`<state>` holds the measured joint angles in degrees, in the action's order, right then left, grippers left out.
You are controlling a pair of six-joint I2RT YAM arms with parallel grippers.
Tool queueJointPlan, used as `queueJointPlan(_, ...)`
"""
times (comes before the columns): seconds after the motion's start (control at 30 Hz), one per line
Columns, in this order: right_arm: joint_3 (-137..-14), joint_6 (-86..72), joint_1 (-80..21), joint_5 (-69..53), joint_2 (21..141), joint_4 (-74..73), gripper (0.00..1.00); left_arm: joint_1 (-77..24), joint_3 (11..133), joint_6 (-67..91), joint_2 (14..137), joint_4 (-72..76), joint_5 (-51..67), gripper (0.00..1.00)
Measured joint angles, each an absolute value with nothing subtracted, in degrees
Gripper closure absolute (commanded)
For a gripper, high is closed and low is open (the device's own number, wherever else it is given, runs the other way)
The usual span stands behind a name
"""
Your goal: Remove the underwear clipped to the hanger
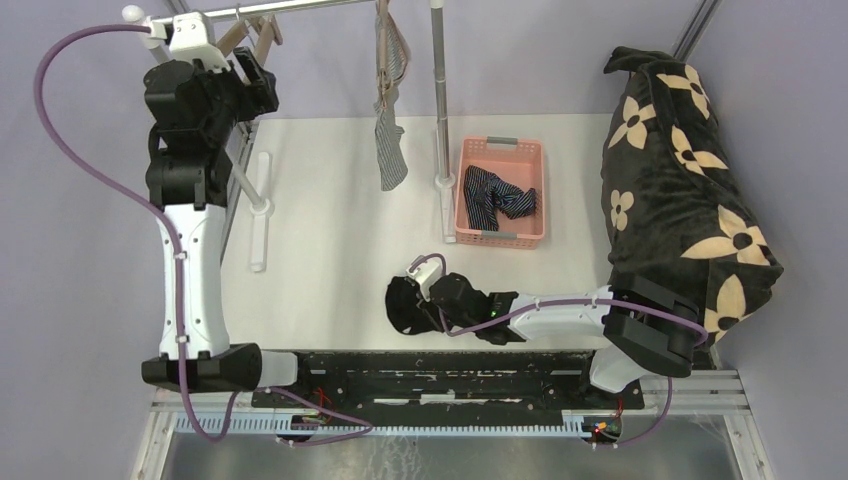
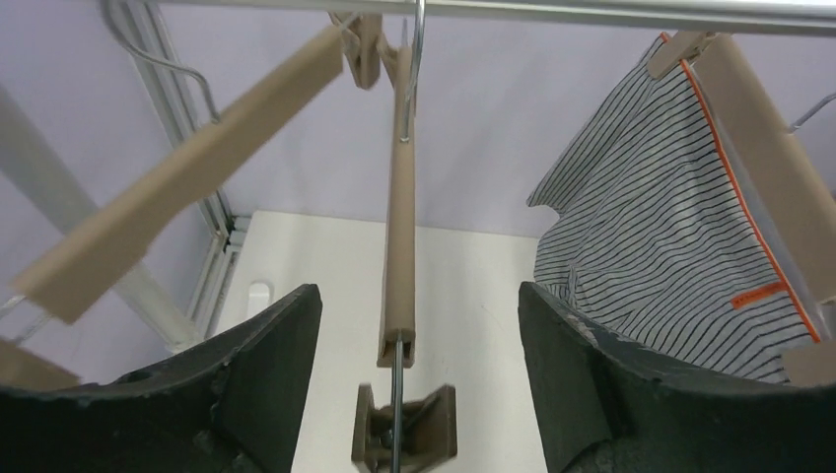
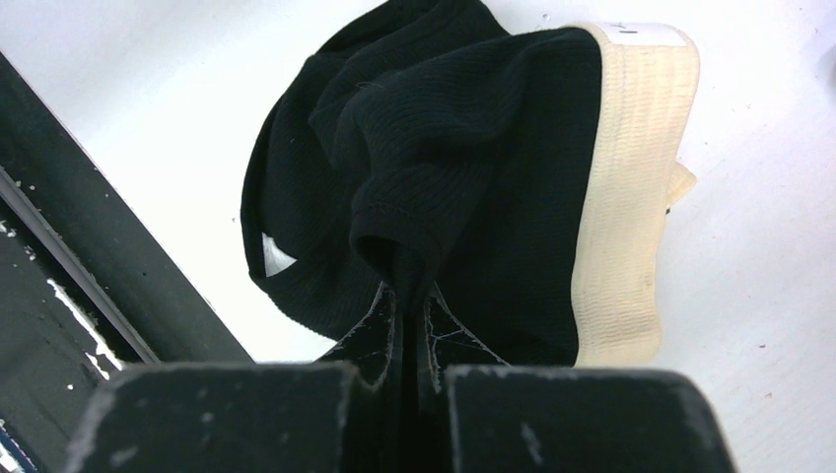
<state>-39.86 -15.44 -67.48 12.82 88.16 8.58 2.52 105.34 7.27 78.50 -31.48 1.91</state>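
Observation:
Grey-and-white striped underwear point(image 1: 392, 135) hangs clipped to a wooden hanger point(image 2: 764, 148) on the rail point(image 2: 592, 12); it also shows at the right of the left wrist view point(image 2: 661, 246). My left gripper point(image 1: 262, 80) is raised at the rail's left end. It stands open point(image 2: 419, 292) around a bare wooden hanger point(image 2: 397, 236), whose clip point(image 2: 404, 429) sits just below, and touches neither. Black underwear point(image 3: 444, 168) with a cream waistband point(image 3: 626, 177) lies on the table's near edge, my right gripper point(image 3: 406, 286) shut on a fold of it point(image 1: 408, 300). Navy striped underwear point(image 1: 498, 195) lies in the pink basket point(image 1: 500, 145).
A large black cushion with tan flowers point(image 1: 680, 170) fills the right side. The rack's upright pole point(image 1: 440, 90) stands next to the basket, and its white foot bars point(image 1: 260, 210) rest on the table at left. Another bare wooden hanger point(image 2: 187, 168) hangs left of my left gripper.

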Motion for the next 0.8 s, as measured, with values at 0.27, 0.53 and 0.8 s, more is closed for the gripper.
queueJointPlan(0.27,-41.8,-14.0,-68.4,14.2,87.0,6.3,0.99,2.5,102.0,5.8,70.4,-32.1,-2.6,0.01)
queueJointPlan(0.53,-46.8,-8.5,-68.6,20.9,77.6,-0.1,0.99,2.5,96.6,4.7,66.7,-34.3,-6.5,0.01)
queueJointPlan(0.8,-54.1,0.8,-66.5,34.7,67.6,-2.8,0.99,2.5,95.1,4.8,59.2,-34.6,0.8,0.01)
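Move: The right hand, pinching the black underwear on the table, has the pink basket about 25 cm ahead and 14 cm to its right; the rack's foot stands some 24 cm ahead and 3 cm right. The left hand is up at the empty hanger, about 6 cm straight ahead; the grey striped underwear hangs roughly 19 cm to its right, 4 cm ahead and 7 cm lower. Right keeps its pinch, lifting the black underwear some 20 cm; left backs about 10 cm from the hanger, opening wider. ##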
